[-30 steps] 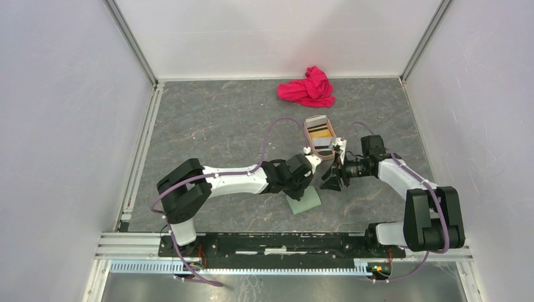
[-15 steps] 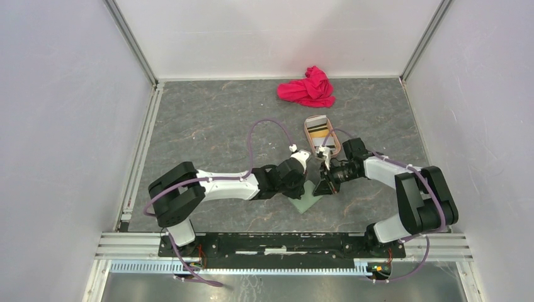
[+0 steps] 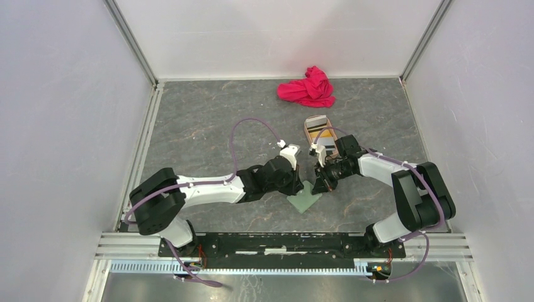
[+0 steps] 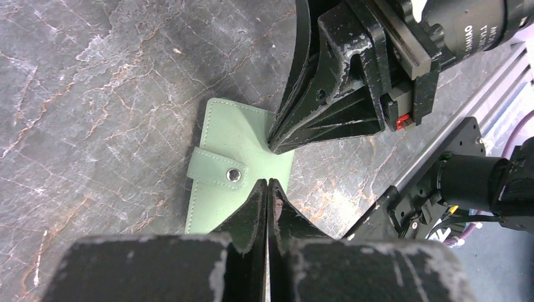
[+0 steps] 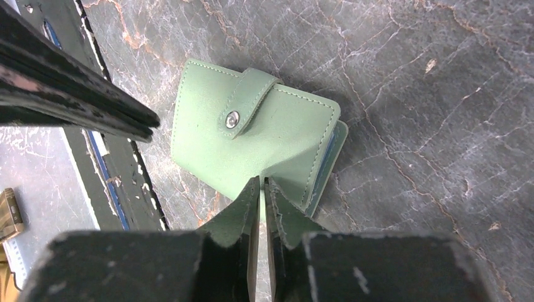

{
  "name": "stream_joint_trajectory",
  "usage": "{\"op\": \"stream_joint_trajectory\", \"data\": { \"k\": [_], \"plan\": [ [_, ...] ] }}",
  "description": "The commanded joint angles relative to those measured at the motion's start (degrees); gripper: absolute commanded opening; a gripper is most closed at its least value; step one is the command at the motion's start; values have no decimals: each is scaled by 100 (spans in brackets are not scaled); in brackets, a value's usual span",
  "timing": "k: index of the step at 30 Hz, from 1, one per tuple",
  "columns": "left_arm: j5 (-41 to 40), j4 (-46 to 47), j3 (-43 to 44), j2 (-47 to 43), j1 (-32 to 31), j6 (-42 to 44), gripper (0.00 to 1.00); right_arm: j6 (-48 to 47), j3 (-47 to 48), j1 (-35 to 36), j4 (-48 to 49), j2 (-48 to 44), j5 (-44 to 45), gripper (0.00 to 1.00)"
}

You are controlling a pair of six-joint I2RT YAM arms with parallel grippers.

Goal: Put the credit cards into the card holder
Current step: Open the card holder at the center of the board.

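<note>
The sage-green card holder [image 3: 305, 201] lies flat on the table with its strap snapped shut [image 4: 234, 174]. It also fills the middle of the right wrist view [image 5: 252, 135]. My left gripper [image 4: 268, 182] is shut and empty, its tips hanging above the holder's edge beside the snap. My right gripper [image 5: 261, 181] has closed to a thin slit on the holder's near corner, with a sliver of green between its tips. In the left wrist view it meets the holder's far edge [image 4: 272, 146]. The credit cards [image 3: 318, 129], orange-yellow and striped, lie in the tray behind the right arm.
The pinkish-tan oval tray [image 3: 306, 128] stands just beyond the two grippers, partly covered by the right arm's cable. A crumpled red cloth [image 3: 308, 88] lies at the back. White walls close in both sides, and the rail [image 3: 283, 242] runs along the near edge.
The right gripper has come down onto the card holder, and the left has risen a little. The right gripper's jaws have closed from wide to a slit. The left stayed shut.
</note>
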Motion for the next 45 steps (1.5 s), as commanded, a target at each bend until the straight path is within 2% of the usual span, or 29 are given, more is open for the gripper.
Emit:
{"op": "stream_joint_trajectory", "data": {
  "k": [1, 3, 4, 7, 10, 15, 21, 32, 45],
  "plan": [
    [142, 97, -56, -285, 25, 256, 7, -280, 16, 14, 371, 137, 984, 14],
    [-204, -260, 105, -250, -131, 548, 29, -304, 35, 14, 336, 161, 961, 15],
    [-556, -458, 211, -213, -254, 699, 36, -316, 35, 12, 331, 168, 939, 15],
    [-1192, -898, 515, 36, -513, 1006, 48, -317, 32, 16, 328, 181, 919, 15],
    [-1653, -1114, 772, 351, -663, 1044, 55, -317, 35, 12, 329, 205, 914, 16],
    [-2325, -1708, 1377, 855, -861, 893, 56, -317, 43, 16, 312, 236, 901, 16],
    [-2535, -1960, 1639, 1252, -858, 721, 55, -317, 44, 9, 313, 270, 901, 16],
    [-2256, -1912, 1711, 1535, -861, 546, 53, -291, 50, 13, 298, 302, 901, 16],
    [-2070, -1491, 1480, 1352, -921, 661, 56, -282, 71, 14, 290, 348, 905, 16]
  ]
}}
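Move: The card holder's snap strap lies almost straight below the left hand, about 6 cm down and 1 cm ahead; the holder's middle is about 1 cm back and 1 cm right of the left hand. The right fingertips, already on the holder, stand some 4 cm to the strap's right and level with it. The card tray is roughly 19 cm ahead and 7 cm right of the left hand. From the right hand the strap is about 4 cm left. The right fingertips keep pressing on the card holder near its right-hand corner and stay in place. Above the strap, the left hand opens its shut fingers to a bit over half, dipping back about 1 cm before coming forward again, then sinks about 5 cm while tilting some 25 degrees so the fingers point more steeply down, one on either side of the strap and its stud. Whether they touch can't be seen. ##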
